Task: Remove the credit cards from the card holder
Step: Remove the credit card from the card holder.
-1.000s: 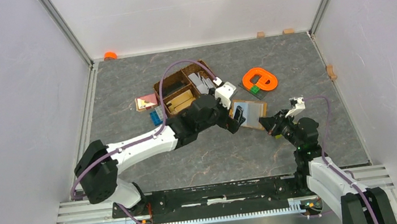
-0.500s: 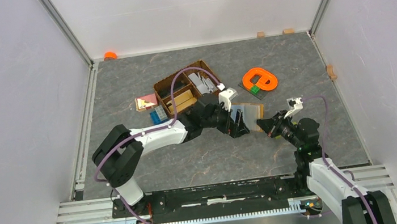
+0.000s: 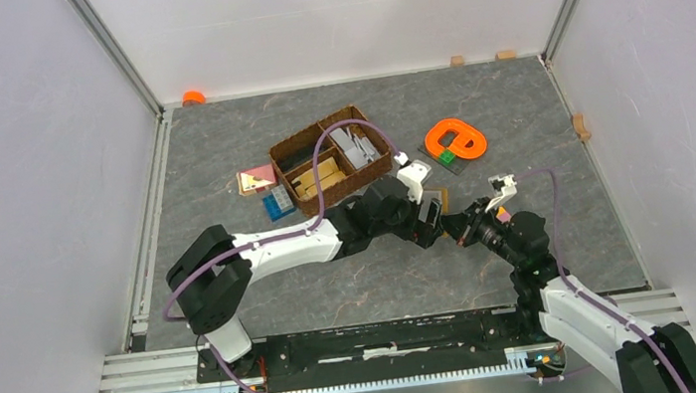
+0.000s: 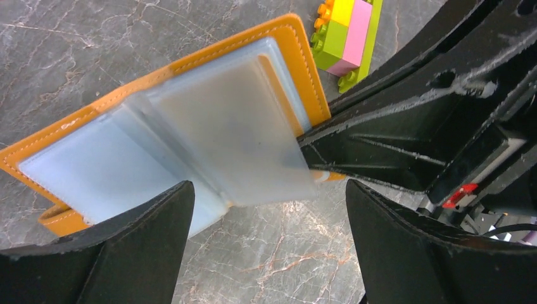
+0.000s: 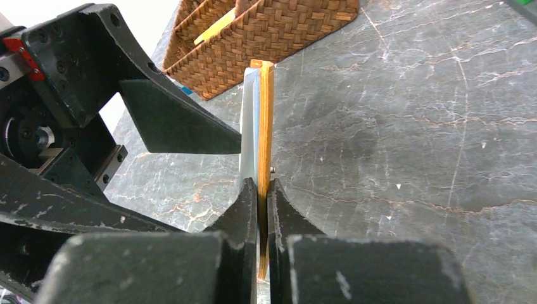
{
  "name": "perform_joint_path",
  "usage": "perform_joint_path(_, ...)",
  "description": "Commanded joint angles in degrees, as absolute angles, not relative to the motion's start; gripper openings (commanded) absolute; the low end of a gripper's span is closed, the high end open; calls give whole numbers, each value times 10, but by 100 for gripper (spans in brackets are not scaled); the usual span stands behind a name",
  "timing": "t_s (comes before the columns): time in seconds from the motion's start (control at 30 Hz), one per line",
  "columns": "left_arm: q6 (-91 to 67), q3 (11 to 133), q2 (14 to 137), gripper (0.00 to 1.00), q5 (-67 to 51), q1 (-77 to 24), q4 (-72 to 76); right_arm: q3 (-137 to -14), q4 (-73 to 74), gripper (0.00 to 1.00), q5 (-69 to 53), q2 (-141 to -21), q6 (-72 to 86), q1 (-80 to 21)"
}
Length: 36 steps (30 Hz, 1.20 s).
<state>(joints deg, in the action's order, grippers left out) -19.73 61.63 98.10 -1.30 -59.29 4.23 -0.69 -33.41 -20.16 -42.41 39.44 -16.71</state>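
The card holder [image 4: 190,120] is a mustard-orange bifold, spread open with pale blue translucent sleeves facing the left wrist camera. It is held at a tilt above the table [image 5: 265,107]. My right gripper [image 5: 263,187] is shut on its orange edge, one finger on each side. My left gripper [image 4: 267,190] is open, its black fingers [image 4: 126,240] straddling the lower corner of a loose sleeve without touching it. From above, both grippers meet at the holder [image 3: 438,195]. I cannot make out any credit cards in the sleeves.
A brown wicker basket [image 3: 329,159] with small items stands behind the left arm. An orange ring [image 3: 455,140] and a green-yellow-pink brick [image 4: 345,31] lie beyond the holder. A blue brick [image 3: 274,206] and a pink-tan piece [image 3: 255,180] lie left of the basket.
The right gripper has shifted left with the card holder. The left gripper has swung right to face the open sleeves, its jaws narrowing slightly.
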Motion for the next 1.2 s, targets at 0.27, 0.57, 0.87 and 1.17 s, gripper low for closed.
perform_joint_path(0.27,-167,665,988,78,100,-596,-20,-23,-359,0,-121,-414,396,-211)
perform_joint_path(0.57,-259,599,934,40,144,-521,-10,-25,-298,0,-56,-370,380,-211)
perform_joint_path(0.87,-259,445,787,56,68,-495,184,-44,-266,0,-87,-355,328,-204)
perform_joint_path(1.17,-268,451,777,39,-156,-496,224,-54,-366,0,-285,-398,362,-181)
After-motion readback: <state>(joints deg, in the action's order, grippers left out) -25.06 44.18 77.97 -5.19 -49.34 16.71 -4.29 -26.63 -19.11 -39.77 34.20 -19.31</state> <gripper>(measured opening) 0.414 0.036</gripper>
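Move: Just ahead of the left hand's spread fingers, about 3 cm forward, 1 cm to its left and nearly level, is the frosted page over the right half of the open card holder. The basket is some 17 cm ahead and 18 cm left, the orange ring about 17 cm ahead and 9 cm right, the toy blocks roughly 13 cm right and 1 cm back, all near table height. From the right hand, holding the holder's right edge, the page is about 3 cm ahead and 3 cm left. Sweeping the frosted page over, the left hand goes low to the left and forward, about 12 cm left and 7 cm forward, swinging some 25 degrees counter-clockwise while its fingers narrow to roughly half open. It then rises about 8 cm, easing back and right and undoing most of the swing. The right hand keeps its pinch on the holder, shifting about 2 cm right and back. ##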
